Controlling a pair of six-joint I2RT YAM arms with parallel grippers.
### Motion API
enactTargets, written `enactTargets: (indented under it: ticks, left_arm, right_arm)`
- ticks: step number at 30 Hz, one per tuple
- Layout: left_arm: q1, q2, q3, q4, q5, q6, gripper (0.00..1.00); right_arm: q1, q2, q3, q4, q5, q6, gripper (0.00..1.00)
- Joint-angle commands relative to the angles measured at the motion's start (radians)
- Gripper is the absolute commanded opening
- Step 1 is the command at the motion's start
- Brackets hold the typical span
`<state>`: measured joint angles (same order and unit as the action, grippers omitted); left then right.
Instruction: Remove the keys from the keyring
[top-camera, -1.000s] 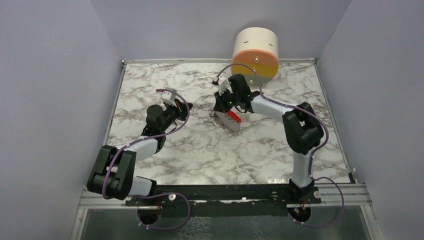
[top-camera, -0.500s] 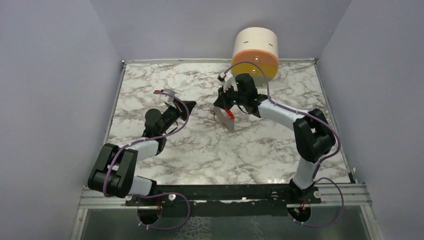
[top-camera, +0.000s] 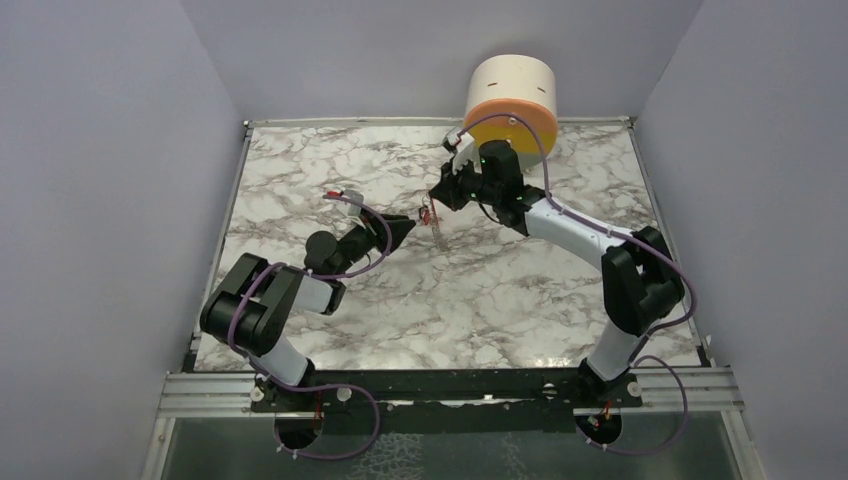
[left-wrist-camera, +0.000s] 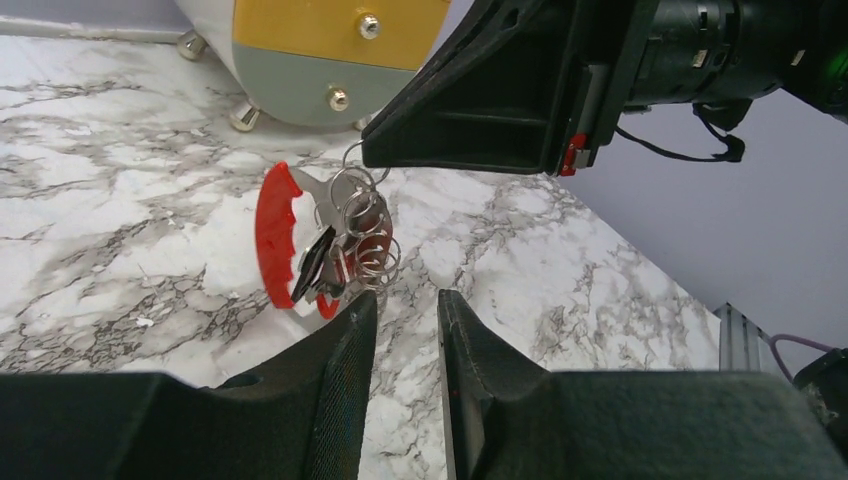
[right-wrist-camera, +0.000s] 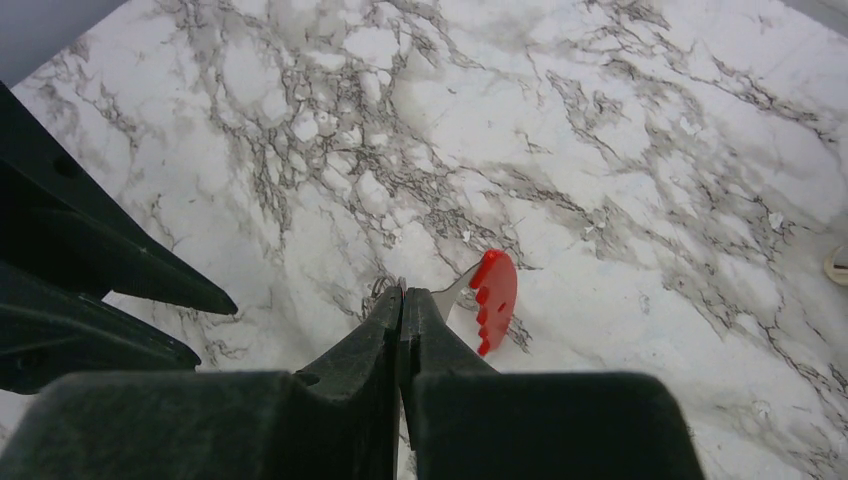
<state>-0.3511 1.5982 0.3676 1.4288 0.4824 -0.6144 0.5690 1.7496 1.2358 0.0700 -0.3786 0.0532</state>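
The keyring (left-wrist-camera: 358, 205) hangs in the air as a bunch of silver rings with a red curved clip (left-wrist-camera: 272, 232) beside them. My right gripper (right-wrist-camera: 402, 292) is shut on its top ring, and the clip (right-wrist-camera: 495, 287) shows just past the fingertips. The keys (left-wrist-camera: 318, 268) dangle in the bunch, a dark-headed one against the clip. My left gripper (left-wrist-camera: 406, 300) is open, with nothing between its fingers, just below and right of the bunch. From above, the left gripper (top-camera: 405, 228) points at the keyring (top-camera: 431, 216) under the right gripper (top-camera: 438, 197).
A cream, orange and grey cylinder (top-camera: 512, 95) stands on small feet at the back of the marble table (top-camera: 470, 300), close behind the right arm. Metal rails (top-camera: 665, 215) edge the table. The left gripper's fingers (right-wrist-camera: 150, 275) reach into the right wrist view at left.
The right gripper has lifted the keyring nearly straight up off the table. The left arm swung right towards it and its jaws came open.
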Motion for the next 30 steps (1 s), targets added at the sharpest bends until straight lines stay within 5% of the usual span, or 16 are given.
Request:
enactTargets:
  ticks: [1, 15, 30]
  left_arm:
    - [-0.012, -0.015, -0.008, 0.066, -0.029, 0.022, 0.33]
    - [-0.021, -0.063, -0.043, 0.036, -0.212, 0.112, 0.41]
    - [-0.023, 0.005, 0.055, 0.152, -0.179, 0.076, 0.52]
  right_arm:
    - [-0.003, -0.073, -0.019, 0.073, 0.038, 0.018, 0.01]
    - [-0.003, -0.213, -0.087, 0.09, 0.033, -0.042, 0.02]
    - [-0.001, -0.366, -0.15, 0.09, -0.059, -0.073, 0.02]
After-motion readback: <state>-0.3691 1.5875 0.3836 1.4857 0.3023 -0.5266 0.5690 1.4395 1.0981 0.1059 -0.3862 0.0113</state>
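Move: Ahead of the left hand by roughly 5 cm, some 5 cm to its right and about 4 cm lower, the keyring hangs with its keys. The right fingers already pinch it, so the bunch dangles straight beneath that hand, its middle about 5 cm below. The striped drawer unit stands around 22 cm ahead of the right hand, 17 cm to its right and 7 cm lower. Lifting the keyring steadily by about 9 cm, the right hand keeps its shut pinch, soon also easing back some 4 cm and a little to the right as its fingers tip up slightly. The left hand first waits, then moves forward and up, drifting a bit left, and swings its fingers counter-clockwise about 10 degrees while opening them wider, touching nothing. ##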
